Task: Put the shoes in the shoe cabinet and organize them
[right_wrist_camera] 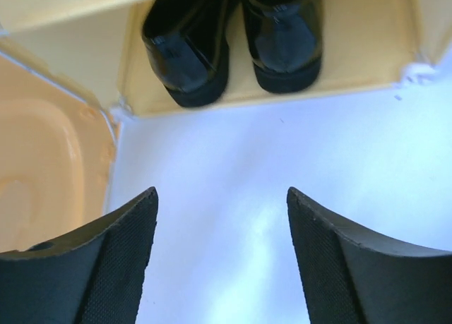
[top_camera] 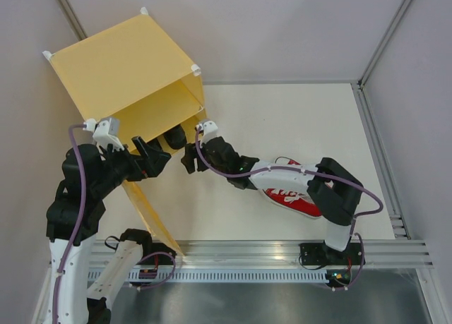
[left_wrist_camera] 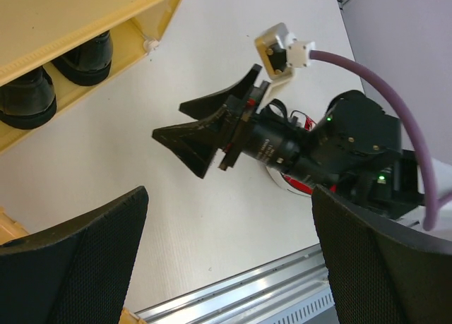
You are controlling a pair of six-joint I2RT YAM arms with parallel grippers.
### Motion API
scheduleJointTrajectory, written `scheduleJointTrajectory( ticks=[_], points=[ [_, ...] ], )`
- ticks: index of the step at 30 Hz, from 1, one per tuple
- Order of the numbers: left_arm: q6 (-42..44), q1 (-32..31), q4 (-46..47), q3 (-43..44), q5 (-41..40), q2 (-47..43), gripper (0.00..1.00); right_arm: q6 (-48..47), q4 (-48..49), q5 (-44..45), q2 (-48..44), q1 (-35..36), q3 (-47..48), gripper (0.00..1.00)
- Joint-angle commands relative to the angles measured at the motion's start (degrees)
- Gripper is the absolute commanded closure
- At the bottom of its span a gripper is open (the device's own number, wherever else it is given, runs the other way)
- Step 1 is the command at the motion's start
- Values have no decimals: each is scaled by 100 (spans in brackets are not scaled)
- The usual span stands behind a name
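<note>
The yellow shoe cabinet (top_camera: 120,63) stands at the back left with its door (top_camera: 150,214) swung open toward the near edge. Two glossy black loafers (right_wrist_camera: 187,49) (right_wrist_camera: 282,34) sit side by side in its lower compartment, toes inward; the left wrist view also shows these loafers (left_wrist_camera: 88,56). Two red sneakers lie on the table under the right arm. My right gripper (top_camera: 189,158) (right_wrist_camera: 222,225) hovers just in front of the loafers, open and empty. My left gripper (top_camera: 157,158) (left_wrist_camera: 229,253) is open beside the door, holding nothing.
The open door panel (right_wrist_camera: 49,176) lies close to the left of my right gripper. An aluminium rail (top_camera: 282,257) runs along the near table edge. A raised frame (top_camera: 374,154) borders the white table on the right.
</note>
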Motion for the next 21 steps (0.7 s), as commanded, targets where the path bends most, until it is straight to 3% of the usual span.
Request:
scheduleJointTrajectory(
  ticks=[1,7,16,21],
  points=[
    [73,21,-335,95,-403,-113,0,-192,-1316,375,-743,-64,-394,21],
    [82,21,-282,69,-412,-183,0,-1,-2811,937,-2070,-231,-1192,11],
    [178,21,-133,43,-351,-262,0,738,-4508,1237,-3750,-1109,-2301,8],
    [249,21,-89,17,-377,-367,0,1308,-5336,1421,-4173,-1330,-2600,7]
  ],
)
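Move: The nearer red shoe, toe towards the cabinet, lies about 38 cm to the right of the right hand, some 12 cm closer to the robot and 11 cm lower. Its far twin is roughly 44 cm to that hand's right and 5 cm back, at the same height. The nearer black shoe on the lower shelf sits about 15 cm ahead and 11 cm left, 11 cm below. From the left hand, the nearer red shoe is some 47 cm right, 4 cm back and 29 cm down. The red shoes are what the empty right hand now swings to: it leaves the cabinet mouth and sweeps fast to the right, some 28 cm, drifting a little back and sinking slightly to come over their toe ends. On the way the wrist swings clockwise about 25 degrees, tips its fingers further down and rolls its left side down, while the fingers open to nearly full width, still touching nothing. ##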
